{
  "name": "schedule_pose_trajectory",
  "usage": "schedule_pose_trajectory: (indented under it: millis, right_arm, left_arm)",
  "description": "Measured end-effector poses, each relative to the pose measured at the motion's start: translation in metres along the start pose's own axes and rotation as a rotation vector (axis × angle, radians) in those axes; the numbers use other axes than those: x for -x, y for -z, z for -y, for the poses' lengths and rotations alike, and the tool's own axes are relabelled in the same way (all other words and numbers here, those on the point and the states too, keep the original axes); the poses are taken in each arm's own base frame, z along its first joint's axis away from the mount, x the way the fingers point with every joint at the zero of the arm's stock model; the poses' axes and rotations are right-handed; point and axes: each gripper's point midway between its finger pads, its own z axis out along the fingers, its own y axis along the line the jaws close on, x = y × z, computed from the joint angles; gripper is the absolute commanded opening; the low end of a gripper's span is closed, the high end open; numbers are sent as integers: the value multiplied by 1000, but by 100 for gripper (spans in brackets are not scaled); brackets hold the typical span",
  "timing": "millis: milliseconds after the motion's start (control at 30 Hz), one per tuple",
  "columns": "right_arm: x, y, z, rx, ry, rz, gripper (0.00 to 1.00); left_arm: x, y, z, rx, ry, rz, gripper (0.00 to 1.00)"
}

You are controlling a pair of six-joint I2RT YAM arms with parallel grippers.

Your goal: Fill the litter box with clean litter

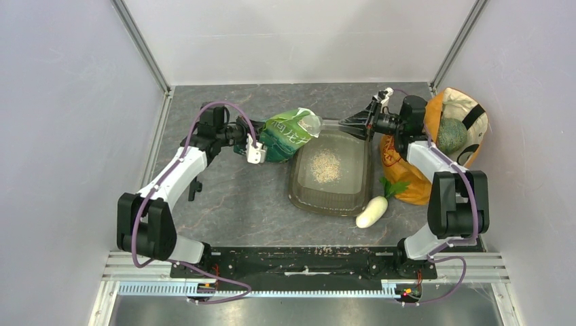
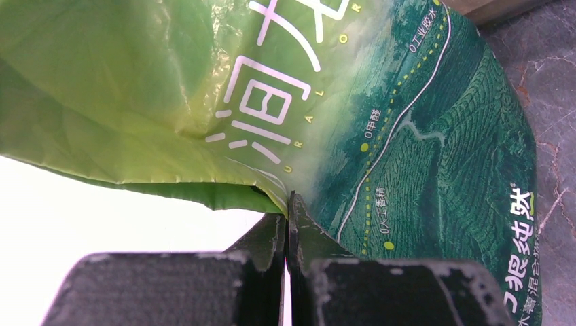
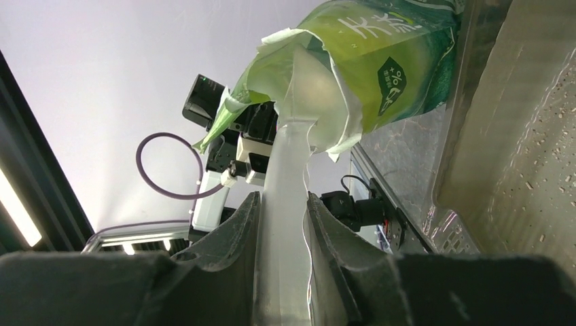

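The litter box (image 1: 299, 195), a smoky translucent tray, lies mid-table with a small heap of clean litter (image 1: 326, 165) inside. My left gripper (image 1: 262, 144) is shut on the side of a green printed bag (image 1: 289, 132), held tilted with its open mouth over the box's far left corner. The left wrist view shows the jaws (image 2: 289, 204) pinching the bag (image 2: 407, 136). My right gripper (image 1: 354, 124) is shut on the handle of a clear plastic scoop (image 1: 333, 124). In the right wrist view the scoop (image 3: 289, 170) runs from the gripper (image 3: 282, 200) up into the bag's mouth (image 3: 387, 61), beside the box wall (image 3: 489, 136).
A white oval vegetable (image 1: 372, 212) lies by the box's near right corner. An orange-and-cream fabric bag (image 1: 469, 112) holding a green round thing (image 1: 450, 134) stands at the right. Walls close in on three sides.
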Motion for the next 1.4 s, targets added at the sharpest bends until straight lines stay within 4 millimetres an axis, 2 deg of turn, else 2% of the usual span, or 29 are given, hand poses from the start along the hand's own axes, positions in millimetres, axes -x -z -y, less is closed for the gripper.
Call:
schedule_pose_trajectory:
  millis: [367,667,933,1033,1167,1400]
  right_arm:
    - [5,35,-6,19,19,51,0]
    - [1,67,-7,8,26,83,0]
    - [-10,99,12,-46,0,92,0]
    - [-13,108,17,-105,18,97,0]
    - [-9,114,17,-234,135,72,0]
    - [-22,118,34,-494,255,14,0]
  left_arm:
    - [-4,-3,0,-5,4,-4,2]
    - [-7,-4,0,-6,7,-7,2]
    - [-8,-3,1,-9,10,-10,2]
    - [-8,-2,0,-8,10,-12,2]
    - [-8,-2,0,-8,10,-12,2]
    - [-8,-2,0,-8,10,-13,2]
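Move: The right hand holds the scoop by its handle, with the bowl still in the mouth of the litter bag, about 10 cm to its left, 1 cm ahead and slightly lower. The litter box it is bound for has its middle some 5 cm back, 3 cm left and 20 cm below. The white radish lies about 20 cm back, 10 cm right and 19 cm down. From the left hand, the box's middle is roughly 8 cm back, 20 cm right and 17 cm down. The right hand draws the loaded scoop out of the bag's mouth, going about 10 cm right with a slight rise, then curving back some 6 cm and sinking 3 cm or so to bring the bowl over the litter box. As the sideways travel ends, the wrist tips the fingers and bowl down by some 30 degrees towards the box, grip kept on the handle, while the left hand keeps its pinch on the bag and holds it nearly still. ##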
